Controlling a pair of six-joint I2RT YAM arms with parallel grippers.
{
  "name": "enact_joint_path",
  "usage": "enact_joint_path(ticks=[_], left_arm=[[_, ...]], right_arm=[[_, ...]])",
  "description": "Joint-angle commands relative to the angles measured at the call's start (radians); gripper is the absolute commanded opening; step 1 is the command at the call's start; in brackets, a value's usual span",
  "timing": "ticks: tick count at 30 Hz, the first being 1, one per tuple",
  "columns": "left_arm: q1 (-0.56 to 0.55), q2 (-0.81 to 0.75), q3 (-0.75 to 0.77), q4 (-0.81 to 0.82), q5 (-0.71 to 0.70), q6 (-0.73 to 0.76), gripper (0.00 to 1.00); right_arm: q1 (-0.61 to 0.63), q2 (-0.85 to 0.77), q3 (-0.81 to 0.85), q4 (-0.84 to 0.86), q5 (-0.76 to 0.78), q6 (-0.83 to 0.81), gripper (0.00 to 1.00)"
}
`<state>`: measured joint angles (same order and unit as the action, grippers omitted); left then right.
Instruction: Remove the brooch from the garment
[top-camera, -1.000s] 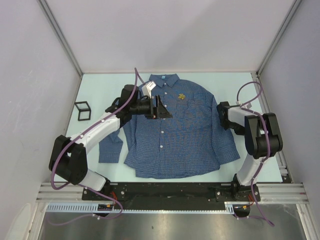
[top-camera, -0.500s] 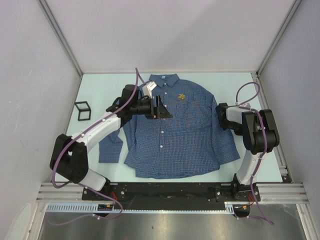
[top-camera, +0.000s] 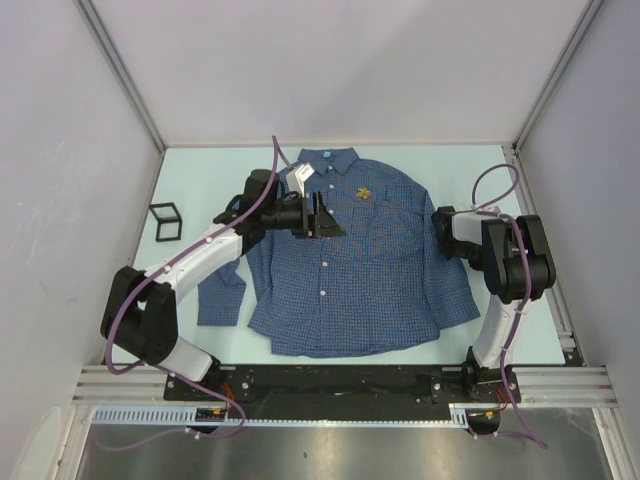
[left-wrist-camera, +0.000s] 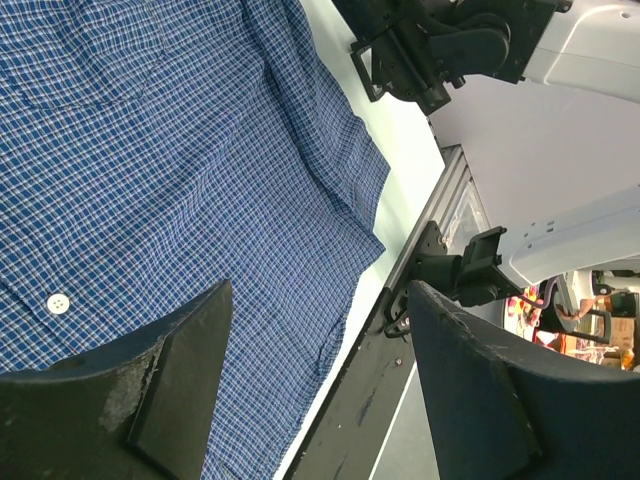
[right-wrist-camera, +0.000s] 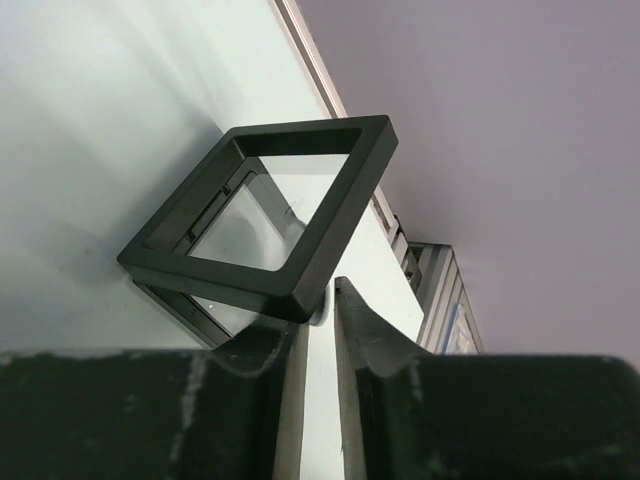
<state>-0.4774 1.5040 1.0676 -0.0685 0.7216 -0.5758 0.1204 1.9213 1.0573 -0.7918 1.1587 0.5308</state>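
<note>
The garment (top-camera: 360, 280), a blue checked shirt, lies flat and face up in the middle of the table. The brooch (top-camera: 365, 192), a small yellow-gold flower, is pinned on its chest below the collar. My left gripper (top-camera: 330, 215) hovers over the shirt just left of the brooch. In the left wrist view this gripper (left-wrist-camera: 320, 290) is open and empty, with checked cloth (left-wrist-camera: 200, 150) and a white button (left-wrist-camera: 58, 302) below. My right gripper (right-wrist-camera: 328, 305) has its jaws a narrow gap apart, nothing between them. A black square frame case (right-wrist-camera: 345, 215) touches its left fingertip.
Another black frame case (top-camera: 165, 221) stands at the table's left side. The right arm (top-camera: 500, 260) is folded by the shirt's right sleeve, near the table's right rail. Grey walls close in the table on three sides.
The right arm's upper link has shifted slightly left and back. The left arm has barely moved, and the shirt and brooch lie as before.
</note>
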Motion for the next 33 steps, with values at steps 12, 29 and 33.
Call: enact_joint_path(ticks=[12,29,33], left_arm=[[-0.006,-0.065,-0.035,0.064,0.029,-0.002,0.75],[-0.032,-0.159,-0.035,-0.002,-0.057,0.063,0.79],[-0.03,-0.145,-0.043,-0.008,-0.1,0.08,0.77]], right_arm=[[0.097,-0.054,0.029,-0.029,0.015,0.041,0.63],[0.265,-0.421,0.038,0.12,-0.546,-0.029,0.78],[0.311,-0.452,0.035,0.32,-0.711,-0.028,0.76]])
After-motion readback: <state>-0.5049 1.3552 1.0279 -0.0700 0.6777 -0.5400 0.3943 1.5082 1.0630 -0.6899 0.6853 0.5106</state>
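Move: The hinged black case lies right under the right hand, its middle about 2 cm ahead, level sideways and 4 cm below; the removed brooch is at the barely parted fingertips, just under the hand point. The garment's right sleeve lies some 16 cm to the left, level fore and aft, and the yellow brooch about 37 cm left and 20 cm ahead, both roughly 5 cm lower. From the left hand the case is about 44 cm to the right, level ahead, 19 cm below. The removed brooch is left at the black case: the right fingers, barely parted, open wide there while the hand starts sliding left, then it speeds up and away over the sleeve, about 15 cm left, with a 5 cm rise and some forward travel. Its wrist tips the fingers more steeply down, some 30 degrees, turning counter-clockwise too. The empty left hand rises a few centimetres and eases back, fingers staying wide. ##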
